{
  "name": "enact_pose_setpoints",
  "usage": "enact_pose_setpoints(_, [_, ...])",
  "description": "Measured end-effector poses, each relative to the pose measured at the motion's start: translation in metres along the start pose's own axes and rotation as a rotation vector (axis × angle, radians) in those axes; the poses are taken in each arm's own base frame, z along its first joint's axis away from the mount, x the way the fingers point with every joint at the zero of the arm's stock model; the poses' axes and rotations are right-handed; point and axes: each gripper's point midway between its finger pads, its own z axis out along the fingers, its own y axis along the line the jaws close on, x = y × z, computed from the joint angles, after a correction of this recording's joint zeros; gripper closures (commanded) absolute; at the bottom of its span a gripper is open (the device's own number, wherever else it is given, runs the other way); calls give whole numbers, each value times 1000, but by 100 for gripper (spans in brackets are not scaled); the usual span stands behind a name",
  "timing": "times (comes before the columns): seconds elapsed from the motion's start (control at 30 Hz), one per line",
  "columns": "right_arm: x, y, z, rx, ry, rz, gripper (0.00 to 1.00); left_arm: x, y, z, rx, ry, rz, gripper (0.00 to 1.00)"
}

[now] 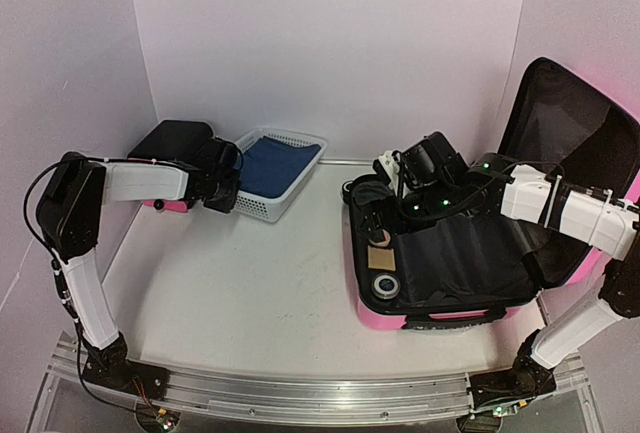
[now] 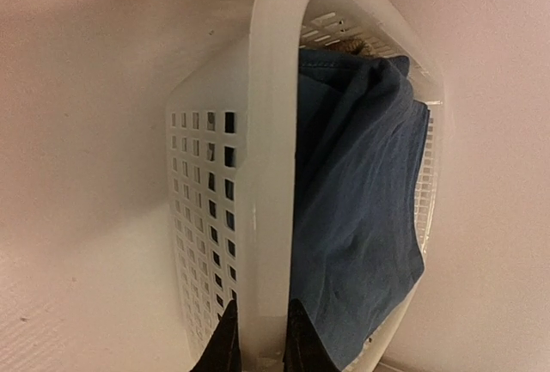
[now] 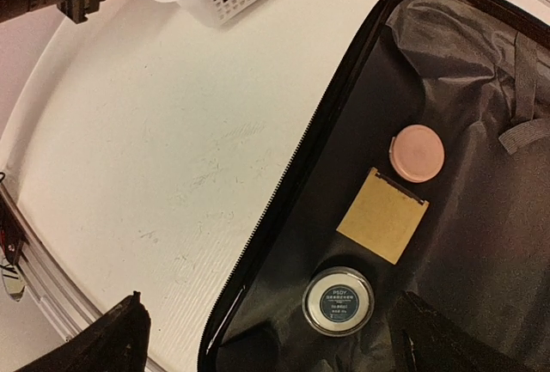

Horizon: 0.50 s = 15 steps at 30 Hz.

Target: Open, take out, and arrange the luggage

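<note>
The luggage (image 1: 452, 253), a glossy pink hard-shell suitcase, lies open at the right with its black-lined lid (image 1: 575, 118) raised. Against its left wall rest a pink round disc (image 3: 418, 153), a tan card (image 3: 383, 215) and a clear round jar with a dark label (image 3: 338, 301). My right gripper (image 3: 275, 338) hangs open above that edge of the case (image 3: 481, 243), holding nothing. My left gripper (image 2: 262, 350) is shut on the rim of the white mesh basket (image 2: 273, 131) at the back left.
A folded blue cloth (image 2: 361, 192) fills the basket (image 1: 268, 199). A small black drawer unit (image 1: 175, 138) with pink fronts stands behind my left gripper (image 1: 222, 189). White walls close the back and sides. A metal rail (image 1: 300, 393) runs along the near edge.
</note>
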Motion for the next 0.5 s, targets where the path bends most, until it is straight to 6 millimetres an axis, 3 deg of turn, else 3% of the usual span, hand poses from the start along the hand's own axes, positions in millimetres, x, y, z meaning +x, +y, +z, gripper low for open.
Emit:
enact_pose_setpoints(0.23, [-1,-1,-6,-2,-13,4,2,33,-9,16,0,-39,-81,96])
enact_pose_setpoints(0.3, [-1,-1,-7,-3,-15,5,2,43,-6,22,-6,-41,-92,82])
enact_pose_setpoints(0.4, [0,-2,-7,-1,-13,7,2,54,-4,25,-9,-36,-55,49])
enact_pose_setpoints(0.5, [2,-3,-6,1,-8,7,2,75,-26,19,58,39,-1,30])
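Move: The left hand already grips the near-left rim of the white basket of blue cloth; the basket's middle lies about 10 cm ahead, 9 cm right and 5 cm below. The black-and-pink drawers stand some 13 cm left and 7 cm ahead, at about basket height; the open suitcase's middle is roughly 40 cm right and 12 cm back, slightly lower. From the right hand, the basket is about 25 cm ahead, 22 cm left and 13 cm below. The left hand drags the gripped basket rim about 8 cm right, dipping slightly, then opens to release it. ##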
